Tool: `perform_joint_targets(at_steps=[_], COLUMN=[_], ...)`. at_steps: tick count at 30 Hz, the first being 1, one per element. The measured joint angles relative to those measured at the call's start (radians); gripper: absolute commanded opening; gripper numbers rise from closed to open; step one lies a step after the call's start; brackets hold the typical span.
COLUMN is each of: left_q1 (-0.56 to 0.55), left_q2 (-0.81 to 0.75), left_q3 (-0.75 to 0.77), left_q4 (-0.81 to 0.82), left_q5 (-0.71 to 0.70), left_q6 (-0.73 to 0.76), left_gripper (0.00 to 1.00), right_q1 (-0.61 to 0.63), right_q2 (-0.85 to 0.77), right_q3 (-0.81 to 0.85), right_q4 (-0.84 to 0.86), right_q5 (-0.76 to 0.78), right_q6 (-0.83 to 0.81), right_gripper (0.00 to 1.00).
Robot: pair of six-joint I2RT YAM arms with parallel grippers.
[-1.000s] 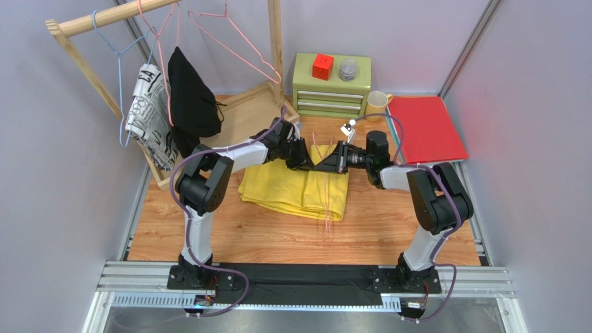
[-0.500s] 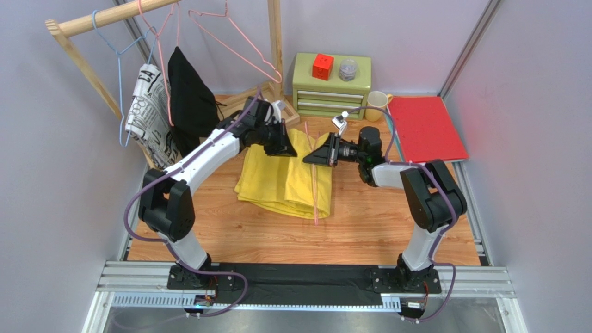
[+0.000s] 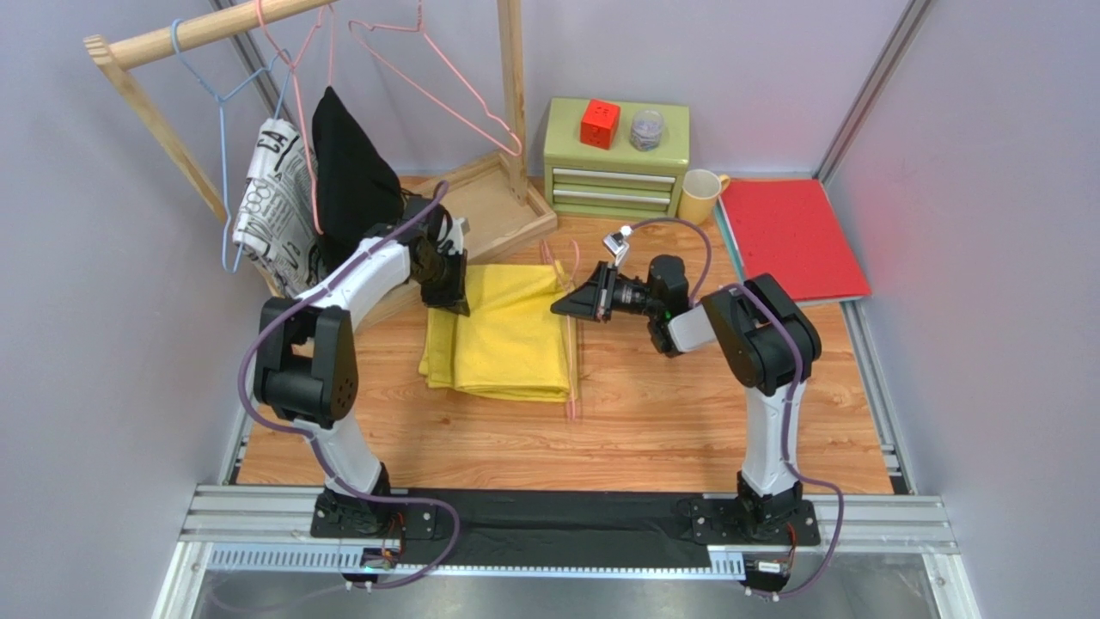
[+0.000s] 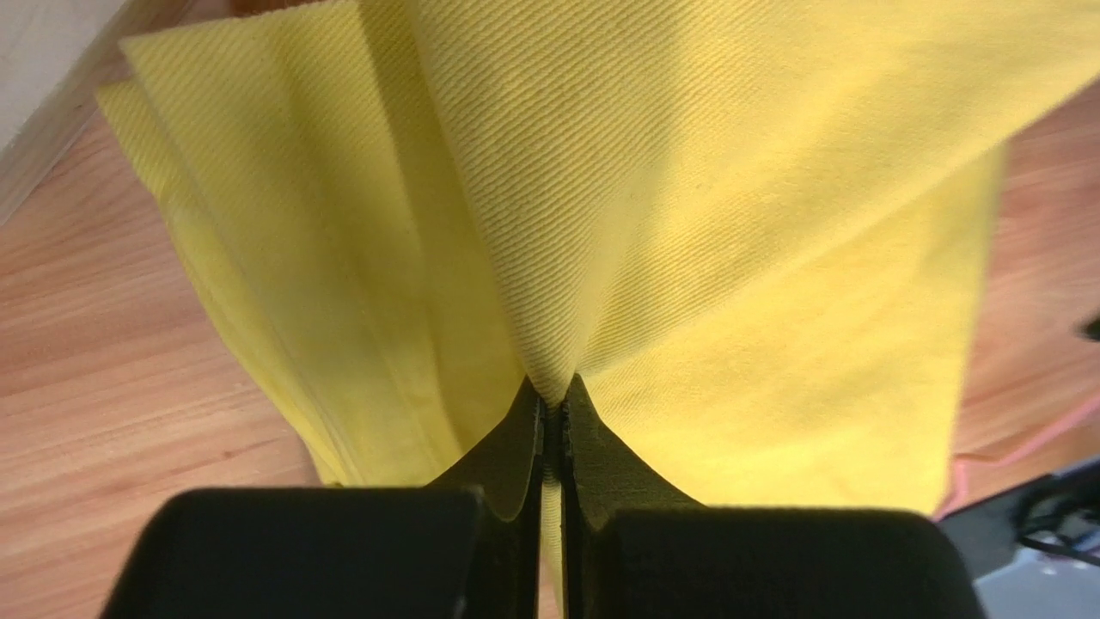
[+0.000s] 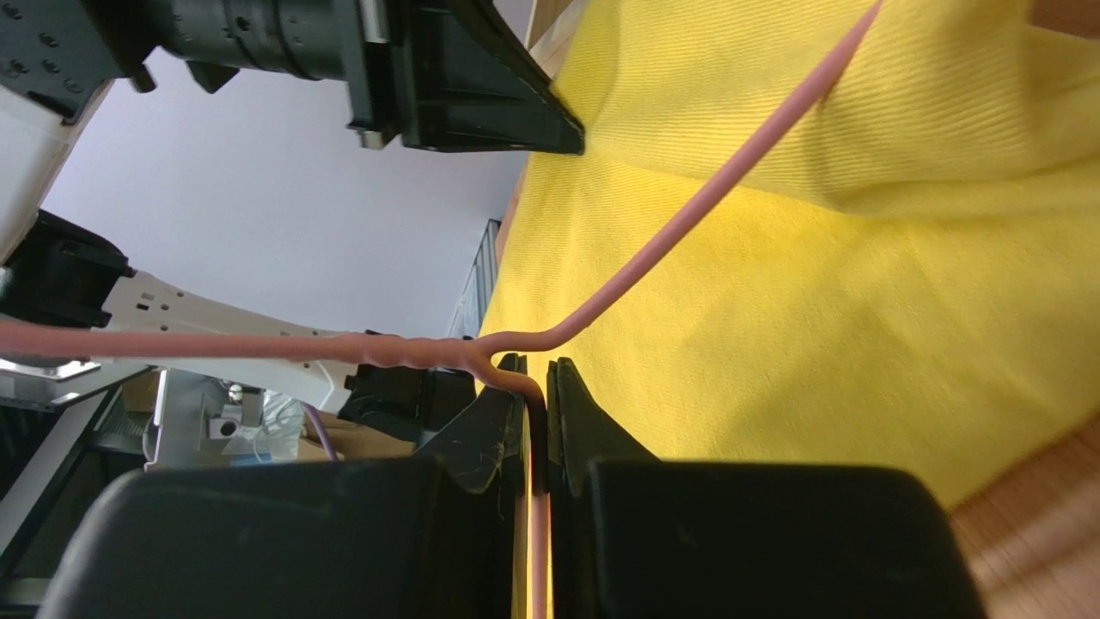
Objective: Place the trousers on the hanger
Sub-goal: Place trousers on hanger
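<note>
The yellow trousers (image 3: 504, 338) lie folded on the wooden table, left of the middle. My left gripper (image 3: 455, 299) sits at their far left corner. In the left wrist view it (image 4: 551, 410) is shut on a raised fold of the trousers (image 4: 723, 258). The pink wire hanger (image 3: 572, 348) lies along the trousers' right edge. My right gripper (image 3: 568, 310) holds it near its far end. The right wrist view shows that gripper (image 5: 539, 387) shut on the hanger (image 5: 723, 181) just below the twisted neck, above the trousers (image 5: 839, 323).
A wooden rack (image 3: 155, 123) at back left carries a black garment (image 3: 355, 181), a patterned garment (image 3: 278, 206), a light blue hanger (image 3: 220, 103) and pink hangers (image 3: 439, 90). A wooden tray (image 3: 491, 206), green drawer box (image 3: 616, 161), yellow mug (image 3: 699, 194) and red folder (image 3: 790, 239) line the back.
My left gripper has shut on the trousers and drawn them leftwards across the table. The right gripper has followed to the left with the hanger in it.
</note>
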Motion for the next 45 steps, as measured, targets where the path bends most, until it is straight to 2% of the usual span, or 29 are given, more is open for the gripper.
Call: perform_joint_targets(at_steps=[5,9,14,18,23,28,37,41,45], left_q1=[0.0,-0.032,-0.178,-0.258,-0.277,-0.277,-0.262,-0.197,-0.096], left_q2=[0.061,0.056,0.043,0.043,0.04,0.013,-0.134,-0.182,-0.212], left_q3=[-0.028,-0.05,-0.058,-0.006,0.105,0.188,0.222,0.208,0.11], left_q4=[0.019,0.031,0.083,0.095,0.109,0.099,-0.013,-0.073,-0.113], left_q5=[-0.006,0.04,0.126,0.173,0.198,0.219,0.245,0.245,0.237], left_q6=[0.024,-0.008,-0.105,-0.193,-0.273,-0.297,-0.291,-0.281,-0.251], left_gripper=[0.0,0.0,0.0,0.0,0.0,0.0,0.0,0.0,0.0], right_q1=[-0.071,-0.2,-0.328,-0.369,-0.439,-0.441,-0.33,-0.318,-0.312], right_q2=[-0.035,-0.145,-0.286,-0.312,-0.339,-0.399,-0.381,-0.361,-0.357], right_q3=[-0.095,-0.187,-0.22,-0.221,-0.251,-0.309,-0.296,-0.29,-0.282], right_q4=[0.0,-0.158,-0.41,-0.52,-0.599,-0.59,-0.529,-0.51,-0.492], right_q5=[0.001,-0.017,-0.057,-0.053,-0.053,-0.051,0.013,0.017,0.032], right_q6=[-0.041,-0.105,-0.278,-0.373,-0.427,-0.395,-0.289,-0.232,-0.196], right_gripper=[0.0,0.0,0.0,0.0,0.0,0.0,0.0,0.0,0.0])
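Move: My left hand still pinches the trousers' top flap at the stack's left side. The folded trousers' middle lies about 7 cm to its right, 4 cm nearer me and 5 cm below; the hanger's body is some 19 cm right, 4 cm back. The rack's tray is about 13 cm ahead, 4 cm left. From my right hand, gripping the hanger's neck, its body lies 4 cm back, 2 cm right, and the green drawers 25 cm ahead, 11 cm right. I draw the hanger about 17 cm to the right with my right hand, sinking slightly and turning it clockwise, then ease back 4 cm left. My left hand keeps its pinch on the flap, dips, and follows right some 16 cm and a little back. It then lifts the flap steeply and swings back left about 8 cm, starting to sink, ending well above where it began. ##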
